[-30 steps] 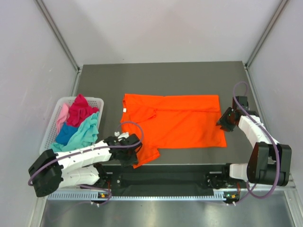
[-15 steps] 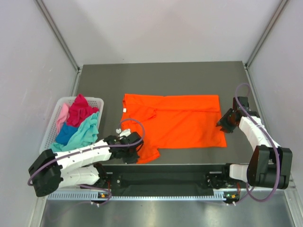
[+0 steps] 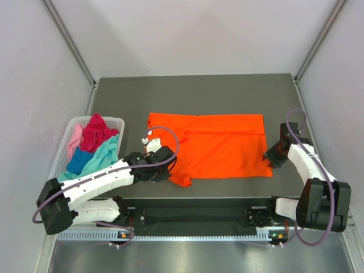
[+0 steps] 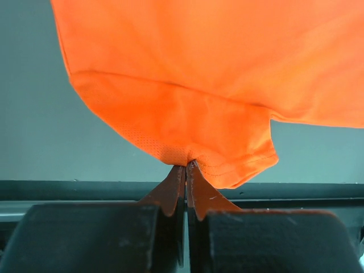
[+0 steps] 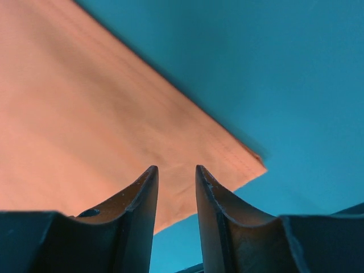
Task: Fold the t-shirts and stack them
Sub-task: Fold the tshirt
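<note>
A bright orange t-shirt (image 3: 219, 142) lies spread flat in the middle of the table. My left gripper (image 3: 165, 170) is shut on the shirt's near left sleeve; in the left wrist view the tips (image 4: 186, 166) pinch the orange cloth (image 4: 187, 114), which hangs lifted off the table. My right gripper (image 3: 271, 156) hovers at the shirt's near right corner; in the right wrist view it (image 5: 176, 170) is partly open over the hem (image 5: 114, 136), holding nothing. Magenta (image 3: 96, 133), pale pink (image 3: 74, 139) and teal (image 3: 102, 159) shirts lie bundled in the basket.
The white lattice basket (image 3: 63, 149) stands at the table's left edge and also holds a blue cloth (image 3: 77, 162). A dark rail (image 3: 199, 213) runs along the near edge between the arm bases. Grey walls enclose the table.
My left gripper has carried the near left sleeve away from the near edge, folding it in over the shirt. My right gripper has slid nearer, from the shirt's right edge to its near right corner.
</note>
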Robot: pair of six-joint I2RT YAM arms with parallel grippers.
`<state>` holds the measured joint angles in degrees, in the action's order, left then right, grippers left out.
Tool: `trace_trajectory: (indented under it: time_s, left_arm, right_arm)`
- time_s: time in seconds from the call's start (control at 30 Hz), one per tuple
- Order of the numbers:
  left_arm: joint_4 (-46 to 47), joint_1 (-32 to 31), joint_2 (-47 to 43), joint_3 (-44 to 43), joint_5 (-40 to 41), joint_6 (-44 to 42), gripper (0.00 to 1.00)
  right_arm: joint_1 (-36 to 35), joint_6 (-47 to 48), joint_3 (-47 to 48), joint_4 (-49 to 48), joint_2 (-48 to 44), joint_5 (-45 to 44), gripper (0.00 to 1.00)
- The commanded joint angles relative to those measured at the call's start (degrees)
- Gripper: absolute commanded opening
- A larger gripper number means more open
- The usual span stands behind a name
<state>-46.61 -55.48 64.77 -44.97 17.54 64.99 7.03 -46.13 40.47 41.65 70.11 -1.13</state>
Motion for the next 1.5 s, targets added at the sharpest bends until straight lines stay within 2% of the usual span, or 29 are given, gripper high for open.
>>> trace_trajectory:
  time_s: [0.0, 0.2, 0.33, 0.57, 0.8, 1.03, 1.27, 1.47]
  left_arm:
    - [-2.5, 0.5, 0.8, -4.1, 4.1, -3.7, 0.0]
    - [-2.3, 1.4, 1.7, -5.2, 5.4, -6.2, 0.0]
    - [-1.7, 1.5, 1.8, -5.2, 5.5, -7.9, 0.0]
    - [-0.3, 2.5, 1.3, -5.6, 4.8, -9.6, 0.0]
    - [-0.5, 3.1, 1.9, -6.9, 5.0, -10.4, 0.0]
    - [-1.6, 3.4, 2.5, -8.5, 5.9, -11.0, 0.0]
    - [-0.6, 3.4, 2.4, -8.0, 5.0, -11.7, 0.0]
    - [-0.2, 3.5, 1.6, -7.8, 5.1, -12.6, 0.0]
  right_arm:
    - [1.6, -0.7, -0.9, 2.6, -1.8, -4.4, 0.34]
    - [2.6, -0.8, -0.8, 5.5, -2.4, -5.6, 0.35]
    - [2.6, -2.3, -1.7, 6.0, -2.9, -3.3, 0.36]
    - [2.6, -6.8, -9.3, -0.9, -2.5, 0.2, 0.36]
    - [2.6, -7.7, -11.5, -2.8, -1.2, -2.8, 0.34]
    - [2.6, -6.3, -5.0, 5.2, -2.7, -11.8, 0.34]
    - [2.7, -8.8, -3.3, 10.3, -7.6, -10.7, 0.35]
    - [2.6, -10.7, -6.9, 8.4, -8.9, -10.2, 0.35]
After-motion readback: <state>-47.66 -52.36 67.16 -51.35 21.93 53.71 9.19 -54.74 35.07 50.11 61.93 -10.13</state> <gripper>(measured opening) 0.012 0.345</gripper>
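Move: The left hand still pinches the near sleeve of the t-shirt about 8 cm above the table; the near-collar part of the shirt body, where the sleeve folds over, lies some 6 cm ahead and 8 cm below, with the folded far sleeve about 14 cm ahead. The right hand, empty and about 4 cm above the table, has the near hem corner about 6 cm back and 2 cm to its right, and the table's front edge some 16 cm straight back. Keeping its pinch on the near sleeve, the left hand carries it forward about 3.5 cm and up nearly 3 cm, towards and over the shirt body, tilting only slightly. Meanwhile the right hand goes back about 5 cm towards the near hem corner, sinking some 3.5 cm on the way, then shifts about 2.5 cm right and rises most of the way back up, turning some 15 degrees clockwise with its fingers partly open and holding nothing. ##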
